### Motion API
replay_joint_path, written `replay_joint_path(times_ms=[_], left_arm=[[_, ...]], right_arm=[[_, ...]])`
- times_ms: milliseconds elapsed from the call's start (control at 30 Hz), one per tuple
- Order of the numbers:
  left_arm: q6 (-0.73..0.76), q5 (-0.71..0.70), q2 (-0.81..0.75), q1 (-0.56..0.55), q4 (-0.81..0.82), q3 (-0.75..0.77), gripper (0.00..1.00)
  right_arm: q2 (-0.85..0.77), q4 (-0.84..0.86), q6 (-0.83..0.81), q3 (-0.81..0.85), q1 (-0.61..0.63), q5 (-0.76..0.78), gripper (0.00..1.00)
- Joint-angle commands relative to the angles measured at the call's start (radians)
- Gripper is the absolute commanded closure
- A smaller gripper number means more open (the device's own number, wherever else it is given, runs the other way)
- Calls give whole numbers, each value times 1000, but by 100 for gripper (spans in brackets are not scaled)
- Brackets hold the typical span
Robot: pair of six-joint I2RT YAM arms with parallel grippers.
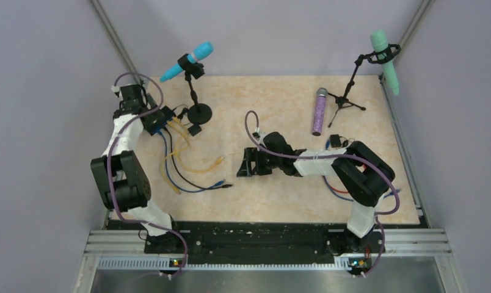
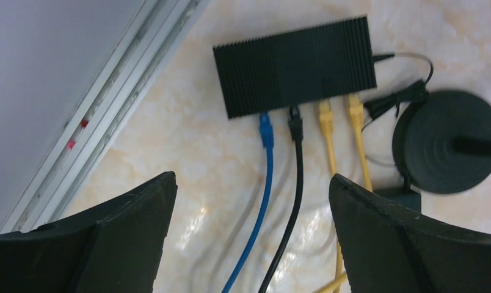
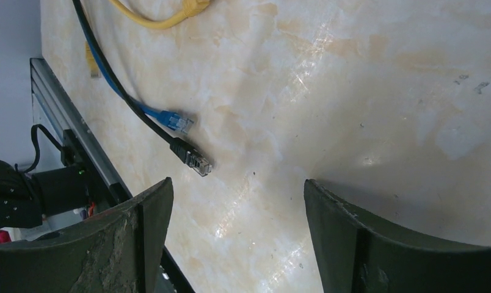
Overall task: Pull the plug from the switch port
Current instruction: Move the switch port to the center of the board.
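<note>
The switch (image 2: 295,73) is a flat black ribbed box by the left wall rail. Four plugs sit in its near edge: blue (image 2: 266,131), black (image 2: 295,125) and two yellow (image 2: 325,119). My left gripper (image 2: 252,183) hangs open above the cables just short of the switch, and the blue and black leads run between its fingers untouched. From above, the left gripper (image 1: 152,115) partly covers the switch (image 1: 167,115). My right gripper (image 1: 243,165) stands open over bare table mid-field, holding nothing.
Loose cable ends lie on the table: a black plug (image 3: 194,160), a blue plug (image 3: 179,122) and a yellow one (image 3: 191,7). A round mic stand base (image 2: 447,140) sits right of the switch. A purple microphone (image 1: 319,111) and a tripod stand (image 1: 347,101) are at the back right.
</note>
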Motion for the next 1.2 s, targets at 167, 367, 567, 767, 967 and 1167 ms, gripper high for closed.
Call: replay_joint_path(times_ms=[167, 367, 567, 767, 967, 1167], left_arm=[[-27, 13, 231, 50, 206, 140, 1], [2, 20, 349, 72, 277, 214, 1], [55, 18, 443, 76, 315, 313, 1], [101, 83, 619, 77, 132, 592, 1], [120, 107, 826, 77, -193, 919, 1], [167, 132, 865, 68, -306, 941, 1]], right_arm=[[-54, -30, -34, -26, -8, 13, 22], [-44, -36, -47, -38, -14, 22, 22], [-2, -21, -42, -41, -23, -4, 22], [27, -19, -45, -35, -29, -16, 22], [47, -16, -41, -23, -39, -36, 22], [44, -16, -36, -24, -40, -47, 23]])
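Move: The switch port lies about 12 cm ahead of the open left hand, roughly 2 cm to its left and 12 cm below. The blue plug in its near edge is some 7 cm ahead and 2 cm left of that hand; the mic stand's base is about 14 cm ahead and 13 cm right, the small black adapter 7 cm ahead and 11 cm right. From the right hand, the switch port is about 25 cm ahead and 35 cm left. Forward and down, drifting left, the left hand travels over the switch port to its far left side, reaching some 17 cm out. It sinks in two stages, about 10 cm altogether, and draws back a centimetre or two during the last drop. The fingers stay wide open and still pointing forward and down; no touch on the switch port can be made out. ##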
